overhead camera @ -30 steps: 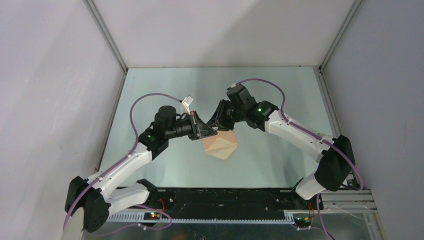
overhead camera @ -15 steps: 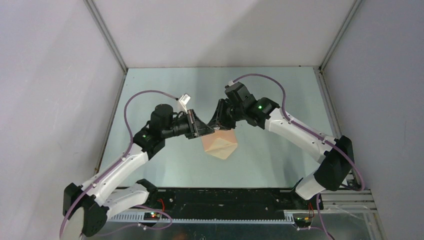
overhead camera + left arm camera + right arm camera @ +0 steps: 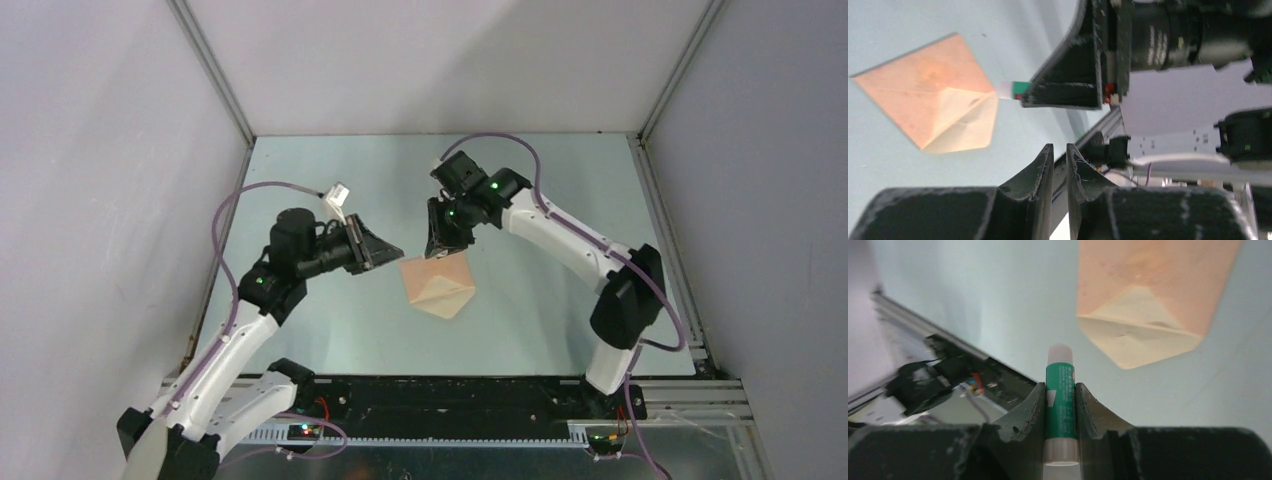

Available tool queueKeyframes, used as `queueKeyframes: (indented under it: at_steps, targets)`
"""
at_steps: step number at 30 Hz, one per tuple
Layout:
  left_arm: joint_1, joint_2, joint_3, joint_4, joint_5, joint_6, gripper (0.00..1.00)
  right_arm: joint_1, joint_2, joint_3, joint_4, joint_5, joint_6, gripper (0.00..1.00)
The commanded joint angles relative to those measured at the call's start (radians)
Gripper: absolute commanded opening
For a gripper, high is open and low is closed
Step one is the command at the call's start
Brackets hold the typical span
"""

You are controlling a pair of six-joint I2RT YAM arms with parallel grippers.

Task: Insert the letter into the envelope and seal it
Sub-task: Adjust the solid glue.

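The tan envelope (image 3: 438,288) lies flat mid-table, its paler cream triangular flap (image 3: 1138,335) showing. The letter is hidden; no separate sheet shows. My right gripper (image 3: 437,250) hovers just beyond the envelope's far edge, shut on a green glue stick (image 3: 1060,405) whose white tip (image 3: 1004,89) points toward the envelope. My left gripper (image 3: 393,255) hangs just left of the envelope's far-left corner. Its jaws stand a narrow gap apart in the left wrist view (image 3: 1059,147), with nothing between them.
The pale green table (image 3: 540,190) is ringed by grey walls with metal corner rails (image 3: 215,80). A black rail with the arm bases (image 3: 450,400) runs along the near edge.
The left arm has drawn back to the left, away from the right gripper, and its jaws have parted slightly. The right gripper has turned and sunk a little with the glue stick.
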Motion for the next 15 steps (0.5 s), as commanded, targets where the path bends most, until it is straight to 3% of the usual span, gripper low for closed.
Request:
queueKeyframes:
  at_steps: [1,3,9,15]
  targets:
    - [0.13,0.017,-0.015,-0.026,0.018,-0.032,0.21,0.02,0.11,0.211,-0.302,0.154,-0.241,0.0]
    - [0.144,0.054,-0.034,-0.029,0.003,-0.049,0.21,0.036,0.171,0.299,-0.422,0.211,-0.286,0.0]
    - [0.146,0.215,-0.102,0.059,0.007,-0.094,0.21,0.095,0.349,0.482,-0.553,0.32,-0.363,0.0]
    - [0.147,0.341,-0.13,0.108,-0.007,-0.081,0.21,0.128,0.394,0.485,-0.507,0.374,-0.383,0.0]
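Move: Beneath the right hand, which still grips the glue stick, lies the envelope's open flap, roughly 1 cm ahead, 2 cm to its right and 18 cm below. The envelope's body is about 8 cm ahead and level sideways. The same flap lies some 6 cm ahead of the left hand, 10 cm to its right and 25 cm below, while the held glue stick is about 5 cm ahead, 9 cm right and 7 cm below. Lowering the glue stick towards the envelope flap, the right hand sinks about 5 cm, easing 2 cm right, and swings its fingers some 30 degrees from slanting leftward to nearly straight down, also turning counter-clockwise, grip kept. The empty left hand first goes forward and a little left, then drops quickly beside the envelope, 12 cm in all, tipping its fingers further down, opening unchanged. ##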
